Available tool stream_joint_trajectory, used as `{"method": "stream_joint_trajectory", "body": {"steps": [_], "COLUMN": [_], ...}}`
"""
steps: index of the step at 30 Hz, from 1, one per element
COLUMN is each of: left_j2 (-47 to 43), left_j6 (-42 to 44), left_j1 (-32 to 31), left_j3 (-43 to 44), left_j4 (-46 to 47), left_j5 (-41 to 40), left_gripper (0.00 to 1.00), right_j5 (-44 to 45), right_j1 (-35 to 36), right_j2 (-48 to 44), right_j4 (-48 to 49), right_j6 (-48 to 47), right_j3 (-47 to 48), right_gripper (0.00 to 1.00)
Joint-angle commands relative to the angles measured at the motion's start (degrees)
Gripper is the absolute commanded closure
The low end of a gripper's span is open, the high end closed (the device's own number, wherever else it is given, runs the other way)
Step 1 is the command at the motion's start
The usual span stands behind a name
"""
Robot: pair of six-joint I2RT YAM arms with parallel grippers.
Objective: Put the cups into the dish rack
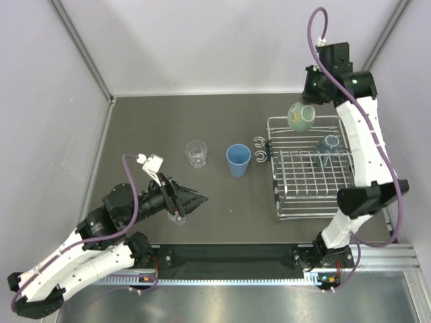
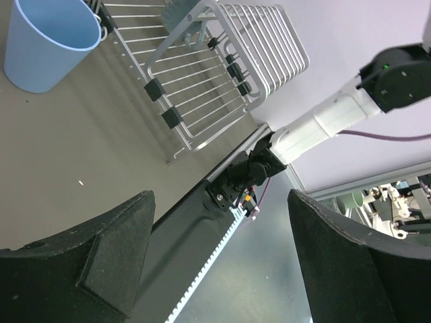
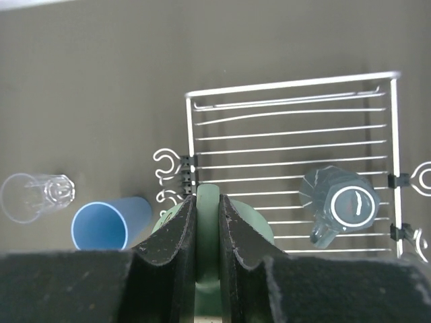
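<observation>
My right gripper (image 1: 304, 108) is shut on the handle of a pale green mug (image 1: 300, 116), held in the air over the far left corner of the silver wire dish rack (image 1: 310, 196). In the right wrist view the pads (image 3: 183, 225) clamp the green handle (image 3: 207, 202). A dark teal mug (image 1: 328, 145) sits upside down in the rack (image 3: 289, 114). A blue tumbler (image 1: 238, 160) and a clear tumbler (image 1: 196, 153) stand upright left of the rack. My left gripper (image 1: 195, 200) is open and empty, held well above the table, with a smaller clear tumbler (image 1: 177, 217) standing below it.
Two curled hooks (image 1: 259, 149) stick out of the rack's left side toward the blue tumbler. The left wrist view shows the blue tumbler (image 2: 47, 40), the rack (image 2: 202, 108) and the right arm's base (image 2: 249, 171). Grey walls close in the table.
</observation>
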Motion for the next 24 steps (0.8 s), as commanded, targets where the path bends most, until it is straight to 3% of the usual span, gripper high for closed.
{"method": "stream_joint_trajectory", "body": {"steps": [1, 10, 24], "left_j2": [-1.58, -4.83, -5.54], "left_j6": [-0.42, 0.81, 1.43], "left_j1": [-0.01, -0.01, -0.1], "left_j3": [-0.9, -0.73, -0.82], "left_j4": [0.55, -2.7, -4.55], "left_j5": [0.82, -1.81, -3.31], "left_gripper": [0.15, 0.15, 0.15], "right_j5": [-1.8, -0.39, 0.49], "right_j1": [-1.5, -1.68, -1.59], "right_j2": [2.64, 11.61, 10.12], "right_j4": [-1.68, -3.79, 2.8], "right_j6": [0.53, -1.14, -3.86], "right_j3": [5.14, 6.99, -12.78], "right_gripper": [1.0, 1.0, 1.0]}}
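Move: The right gripper holds the green cup high over the rack's far left part. The free bars it is bound for lie almost straight beneath the hand, roughly 23 cm down and 1 cm back. On the rack, the grey mug stands about 13 cm right, 4 cm back and 26 cm below. The blue cup is some 18 cm left, 6 cm back and 29 cm below. From the left gripper those bars lie about 27 cm ahead, 29 cm right and 18 cm down. Lower the right gripper about 16 cm towards the free bars left of the grey mug, keeping the green cup pinched. Ease forward 3 to 4 cm at first, then draw back a couple of centimetres as it sinks, tipping the fingers some 25 degrees further down. Let the open left gripper drift slightly left. ##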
